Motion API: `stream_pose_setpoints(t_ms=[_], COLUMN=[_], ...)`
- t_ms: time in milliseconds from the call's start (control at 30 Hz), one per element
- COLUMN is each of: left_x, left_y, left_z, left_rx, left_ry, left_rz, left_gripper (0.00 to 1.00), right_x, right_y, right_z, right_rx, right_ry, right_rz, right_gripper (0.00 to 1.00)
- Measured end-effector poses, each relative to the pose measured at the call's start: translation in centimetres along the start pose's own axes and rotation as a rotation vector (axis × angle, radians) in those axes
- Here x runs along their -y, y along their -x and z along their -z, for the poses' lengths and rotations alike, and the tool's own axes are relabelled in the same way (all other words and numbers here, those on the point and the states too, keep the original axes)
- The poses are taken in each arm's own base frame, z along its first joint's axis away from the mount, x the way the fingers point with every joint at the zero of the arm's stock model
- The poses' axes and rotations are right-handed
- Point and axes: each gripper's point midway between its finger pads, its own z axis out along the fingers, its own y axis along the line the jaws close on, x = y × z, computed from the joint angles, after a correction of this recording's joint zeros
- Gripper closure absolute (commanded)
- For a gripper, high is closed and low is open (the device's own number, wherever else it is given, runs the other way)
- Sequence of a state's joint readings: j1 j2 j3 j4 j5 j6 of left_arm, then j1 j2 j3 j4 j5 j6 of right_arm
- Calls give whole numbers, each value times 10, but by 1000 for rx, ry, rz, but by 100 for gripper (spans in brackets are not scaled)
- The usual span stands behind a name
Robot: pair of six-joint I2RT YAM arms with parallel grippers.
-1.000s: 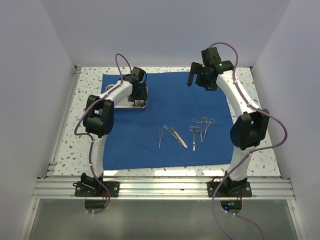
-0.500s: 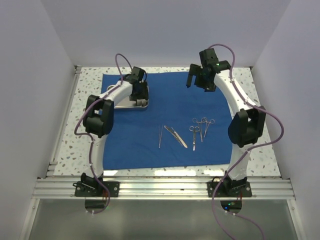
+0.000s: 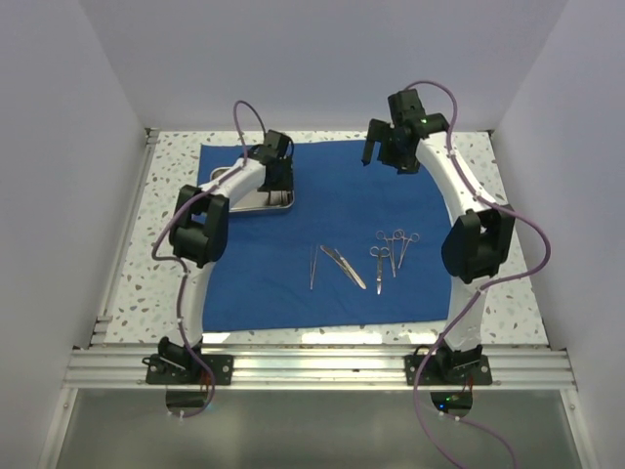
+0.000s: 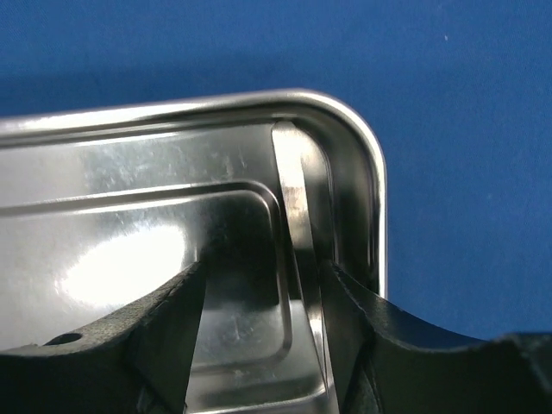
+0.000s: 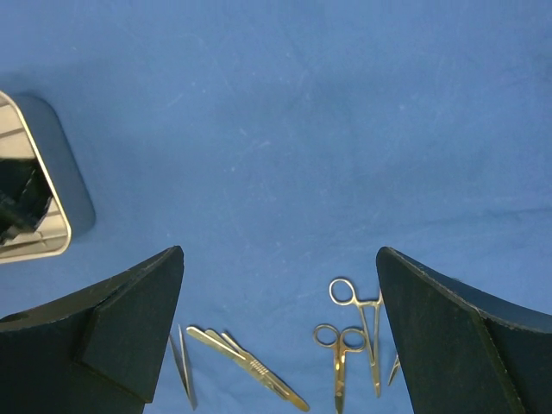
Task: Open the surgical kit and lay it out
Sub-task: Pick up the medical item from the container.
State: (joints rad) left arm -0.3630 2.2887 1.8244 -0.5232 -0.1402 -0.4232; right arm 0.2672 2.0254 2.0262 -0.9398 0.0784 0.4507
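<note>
The royal-blue cloth (image 3: 342, 200) lies spread flat on the table. The steel tray (image 3: 234, 178) rests on its far left part and holds a steel instrument at its right end. My left gripper (image 3: 278, 188) is down at the tray's right end, open. In the left wrist view its jaws (image 4: 263, 289) straddle the instrument, with both fingers inside the tray. Tweezers (image 3: 312, 266), a flat handle (image 3: 342, 266), scissors (image 3: 378, 266) and forceps (image 3: 398, 244) lie in a row on the cloth. My right gripper (image 3: 383, 156) hangs open high above the cloth's far right.
A speckled tabletop (image 3: 508, 186) surrounds the cloth, with white walls on three sides. An aluminium rail (image 3: 312, 366) at the near edge carries both arm bases. In the right wrist view the tray (image 5: 34, 216) shows at the left and the instruments (image 5: 338, 354) low between the fingers.
The left arm has swung a little to the right, so more of the tray's left side shows. The right gripper has drifted slightly back and left. The instruments have not moved.
</note>
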Motion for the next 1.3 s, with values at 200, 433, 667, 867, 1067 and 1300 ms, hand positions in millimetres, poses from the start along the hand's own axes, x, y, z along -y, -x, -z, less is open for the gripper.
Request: stream_pose_setpoints(t_ms=[200,433,667,867,1067,1300], left_x=[-2,-9,-27,-38,-35,-33], left_y=[13,12,9,2,1,3], left_z=[-13,-13,-7,-1,-2,0], left_rx=[40,45,15,-14,-23,-23], left_ry=[77,119,137,131,106,99], left_rz=[-40,-36,32,60,66,66], left_gripper=[41,45,53,83,100,100], right_x=[-3,-6,-9,-11,-11,-11], right_y=[8,11,12,14,15,15], right_z=[4,-8,-6,-4,-4,-3], right_rx=[11,-4,-5,1,1,1], right_ry=[6,2,14,20,20,20], right_rz=[2,6,6,6,6,6], right_gripper=[2,2,3,3,3,3])
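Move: The medical item, a slim flat metal tool, lies lengthwise along the tray's right side, its middle about 2 cm right of the left hand, 1 cm ahead and 1 cm lower. The tray's right wall is some 4 cm to that hand's right and 1 cm ahead; the tweezers on the cloth lie about 19 cm back and 8 cm right. From the right hand, the medical item is roughly 25 cm left, 4 cm ahead and 17 cm below. Ease the half-open left gripper forward about 2 cm along the medical item, staying low in the tray, then sweep left about 4 cm while drawing back again, carrying the item away from the right wall with the right finger and turning slightly counter-clockwise. Close the fingers to pinch the item by its middle, and hold there. ##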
